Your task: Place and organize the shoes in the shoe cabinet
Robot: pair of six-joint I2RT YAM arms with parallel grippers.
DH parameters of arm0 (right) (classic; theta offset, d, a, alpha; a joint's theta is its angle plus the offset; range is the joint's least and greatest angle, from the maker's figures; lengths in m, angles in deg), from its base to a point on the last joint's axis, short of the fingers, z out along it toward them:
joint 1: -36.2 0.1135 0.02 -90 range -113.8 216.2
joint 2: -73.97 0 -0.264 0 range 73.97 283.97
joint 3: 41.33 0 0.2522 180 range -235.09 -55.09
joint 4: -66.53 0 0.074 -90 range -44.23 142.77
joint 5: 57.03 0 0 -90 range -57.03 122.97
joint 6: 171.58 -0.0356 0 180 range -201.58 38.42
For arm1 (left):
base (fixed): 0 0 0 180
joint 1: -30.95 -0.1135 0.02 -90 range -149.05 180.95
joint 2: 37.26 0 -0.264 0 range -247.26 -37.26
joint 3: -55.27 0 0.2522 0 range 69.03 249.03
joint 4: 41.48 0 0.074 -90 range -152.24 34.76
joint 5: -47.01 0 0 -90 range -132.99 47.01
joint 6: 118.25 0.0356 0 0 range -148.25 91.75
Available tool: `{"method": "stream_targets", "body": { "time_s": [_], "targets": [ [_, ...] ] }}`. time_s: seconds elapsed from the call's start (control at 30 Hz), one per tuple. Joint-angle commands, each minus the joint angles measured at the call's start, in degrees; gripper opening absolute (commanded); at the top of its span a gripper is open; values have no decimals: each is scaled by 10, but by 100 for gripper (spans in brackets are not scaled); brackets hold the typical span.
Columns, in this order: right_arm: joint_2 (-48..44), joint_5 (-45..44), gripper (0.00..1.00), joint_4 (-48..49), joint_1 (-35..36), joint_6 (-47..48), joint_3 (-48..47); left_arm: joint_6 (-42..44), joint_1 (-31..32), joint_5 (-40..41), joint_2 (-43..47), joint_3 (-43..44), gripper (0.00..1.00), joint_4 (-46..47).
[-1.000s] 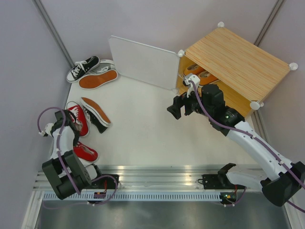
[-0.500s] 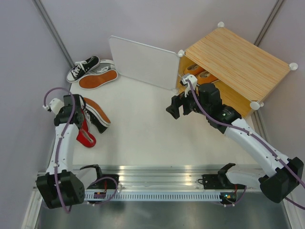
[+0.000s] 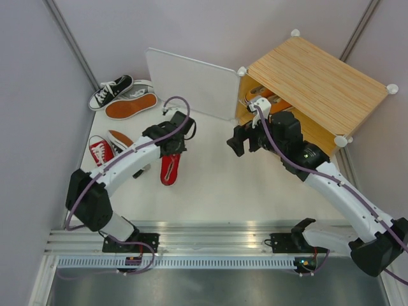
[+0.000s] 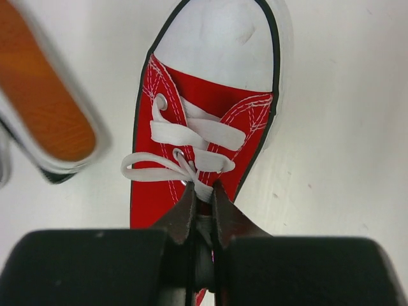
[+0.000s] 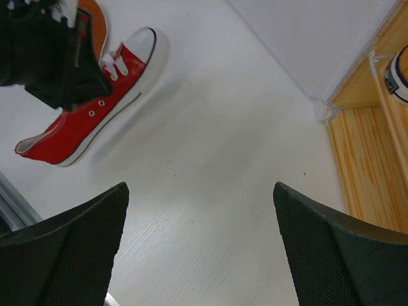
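Note:
My left gripper (image 3: 172, 148) is shut on the laces and tongue of a red shoe (image 3: 169, 169), which hangs toe-down just above the white table in mid-scene. In the left wrist view the fingertips (image 4: 186, 203) pinch the white lace over the red shoe (image 4: 204, 121). My right gripper (image 3: 237, 144) stands open and empty in front of the shoe cabinet (image 3: 319, 83); its view shows the red shoe (image 5: 83, 134) ahead and the cabinet's wooden shelf (image 5: 370, 146). Orange shoes (image 3: 262, 97) sit inside the cabinet. A second red shoe (image 3: 99, 150) lies at the left.
The cabinet's frosted door (image 3: 188, 83) stands open towards the back. A black shoe (image 3: 111, 90), a grey shoe (image 3: 139, 90) and an overturned shoe with an orange sole (image 3: 131, 106) lie at the back left. Another sole-up black shoe (image 3: 121, 139) lies under my left arm.
My left arm has swung from the far left to the middle of the table, carrying the red shoe with it. The right gripper has barely shifted and stays open.

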Motion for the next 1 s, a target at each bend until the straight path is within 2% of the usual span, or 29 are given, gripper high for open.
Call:
{"method": "stream_targets", "body": {
  "time_s": [0.0, 0.27, 0.43, 0.6, 0.63, 0.67, 0.73, 0.77, 0.8, 0.83, 0.97],
  "targets": [
    [-38, -51, 98, -6, 2, 13, -15, 84, 43, -62, -64, 67, 2, 65],
    [-94, -116, 98, -46, 2, 14, 5, 194, 124, -149, -220, 174, 2, 118],
    [-123, -124, 98, -36, 2, 5, 10, 219, 147, -226, -281, 207, 4, 153],
    [-127, -111, 98, -40, 1, 1, 11, 223, 157, -239, -311, 202, 27, 152],
    [-127, -107, 98, -40, 1, 0, 10, 220, 157, -242, -306, 201, 37, 153],
    [-128, -107, 98, -43, 1, 0, 7, 213, 157, -243, -301, 199, 52, 152],
    [-128, -107, 98, -43, 1, 3, 6, 211, 157, -241, -280, 199, 71, 154],
    [-129, -108, 98, -43, 2, 3, 3, 211, 156, -235, -272, 201, 89, 153],
    [-127, -109, 98, -43, 2, 5, 0, 212, 155, -231, -265, 203, 96, 153],
    [-127, -110, 98, -43, 1, 7, -3, 211, 154, -226, -245, 204, 100, 153],
    [-117, -102, 98, -51, 1, 15, -27, 191, 132, -240, -199, 203, 100, 154]
  ]
}}
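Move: The left hand already holds the red shoe by its laces, clear of the table. The bare spot where it will stand, in front of the cabinet, lies about 21 cm to the hand's right, 4 cm back and 13 cm down. From that hand the open cabinet door is some 20 cm ahead and 7 cm right, about level; the upturned brown-soled shoe is 4 cm ahead, 19 cm left and 14 cm down. From the right hand the spot is about 8 cm left, 1 cm back and 25 cm down. The left arm swings the held red shoe about 22 cm to the right and lowers it some 10 cm to the bare table in front of the cabinet, turning it about 45 degrees clockwise on the way, then opens its fingers wide, lets go of the laces and rises about 4 cm straight off the shoe. Meanwhile the right arm, fingers kept open, draws away from that spot to the right and up by about 7 cm in all, drifting slightly back and tilting its fingers up a little, then holds there. ##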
